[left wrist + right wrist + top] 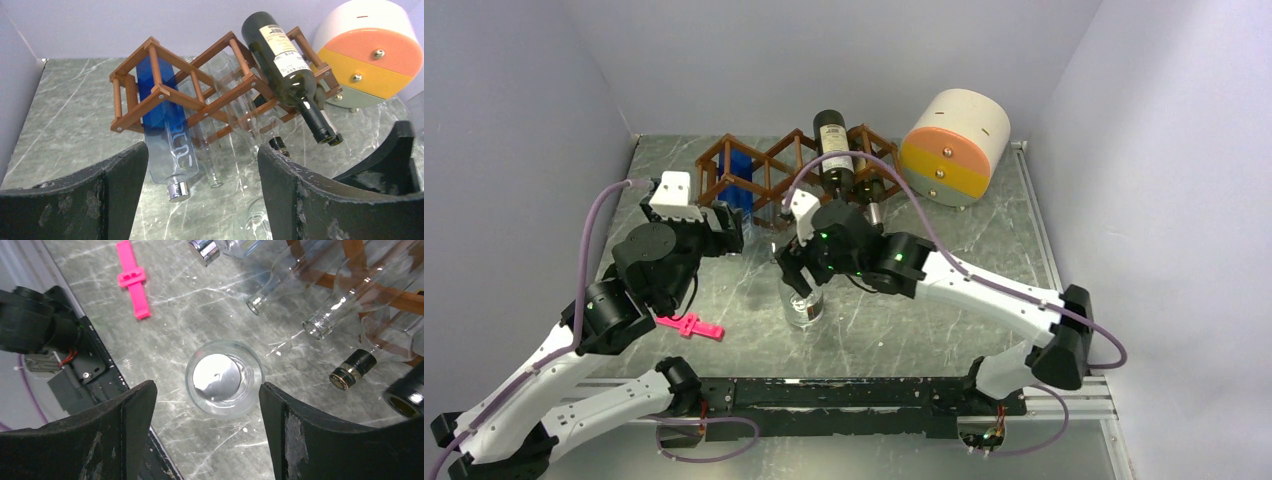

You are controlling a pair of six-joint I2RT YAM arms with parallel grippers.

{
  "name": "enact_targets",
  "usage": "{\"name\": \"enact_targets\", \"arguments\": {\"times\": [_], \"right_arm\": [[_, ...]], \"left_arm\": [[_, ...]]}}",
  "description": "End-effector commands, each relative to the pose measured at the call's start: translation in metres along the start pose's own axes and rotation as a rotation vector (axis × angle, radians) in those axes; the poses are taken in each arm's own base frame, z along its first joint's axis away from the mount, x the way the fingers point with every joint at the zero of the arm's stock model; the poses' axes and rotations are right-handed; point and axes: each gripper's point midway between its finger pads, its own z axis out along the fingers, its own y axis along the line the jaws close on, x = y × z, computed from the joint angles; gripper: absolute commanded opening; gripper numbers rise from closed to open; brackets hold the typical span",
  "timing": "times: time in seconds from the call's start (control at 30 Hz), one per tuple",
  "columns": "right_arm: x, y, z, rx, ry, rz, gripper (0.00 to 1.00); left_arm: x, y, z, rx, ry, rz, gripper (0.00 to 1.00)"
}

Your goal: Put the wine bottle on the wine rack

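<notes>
The reddish-brown wine rack (776,160) (131,60) stands at the back of the table. A dark wine bottle (834,148) (285,65) with a cream label lies tilted on top of it, neck toward me; its mouth shows in the right wrist view (406,399). A blue bottle (162,130) with a silver cap rests in the rack's left cell. My left gripper (729,228) (202,165) is open just in front of the blue bottle, holding nothing. My right gripper (796,270) (207,400) is open above a clear round glass vessel (224,377) and apart from it.
Clear bottles (280,285) and a small dark-capped bottle neck (352,369) stick out of the rack's front. A cream, orange and yellow cylinder (954,145) sits right of the rack. A pink tool (692,326) lies near the left arm. Walls close in on three sides.
</notes>
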Motion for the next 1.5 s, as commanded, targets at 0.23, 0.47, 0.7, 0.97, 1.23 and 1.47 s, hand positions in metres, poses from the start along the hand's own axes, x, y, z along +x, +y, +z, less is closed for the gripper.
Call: {"name": "enact_targets", "arguments": {"times": [0.23,0.47,0.7,0.97,1.23,1.47], "right_arm": [[0.007,0.003,0.031,0.033,0.048,-0.004,0.65],[0.012,-0.008,0.036,0.093,0.004,0.037,0.24],[0.034,-0.024,0.02,0.161,-0.091,0.1,0.11],[0.079,-0.039,-0.011,0.163,-0.268,0.245,0.01],[0.117,-0.044,-0.038,0.146,-0.216,0.299,0.0],[0.159,-0.036,-0.036,0.082,-0.026,0.323,0.0]], "left_arm": [[0.011,0.016,-0.007,-0.075,0.033,-0.029,0.85],[0.023,0.008,-0.001,-0.054,0.071,-0.022,0.85],[0.045,0.001,0.008,-0.057,0.143,0.003,0.87],[0.083,-0.026,0.03,0.047,0.268,-0.065,0.88],[0.133,-0.058,0.038,0.261,0.459,-0.131,0.88],[0.163,-0.072,0.045,0.342,0.544,-0.187,0.87]]}}
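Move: The clear bottle with the silver cap stands upright just past my right fingertips: its middle is some 2 cm ahead, 2 cm left and 13 cm below, its neck only a few centimetres below. From my left hand its middle lies about 3 cm back, 13 cm right and 24 cm down. The wine rack is roughly 26 cm beyond the bottle, level with it sideways; the blue bottle in the rack lies 24 cm beyond and 18 cm left of it, the pink tool 24 cm left and 3 cm back. I sink my open right hand about 3 cm, easing forward and left, and pinch the clear bottle's neck just under the cap. Keeping that grip, I swing the neck some 11 cm right, slightly back and down, rolling the wrist so the base end points left. My open left hand then drops about 15 cm and goes right towards the bottle, its fingers tipping down some 30 degrees. ##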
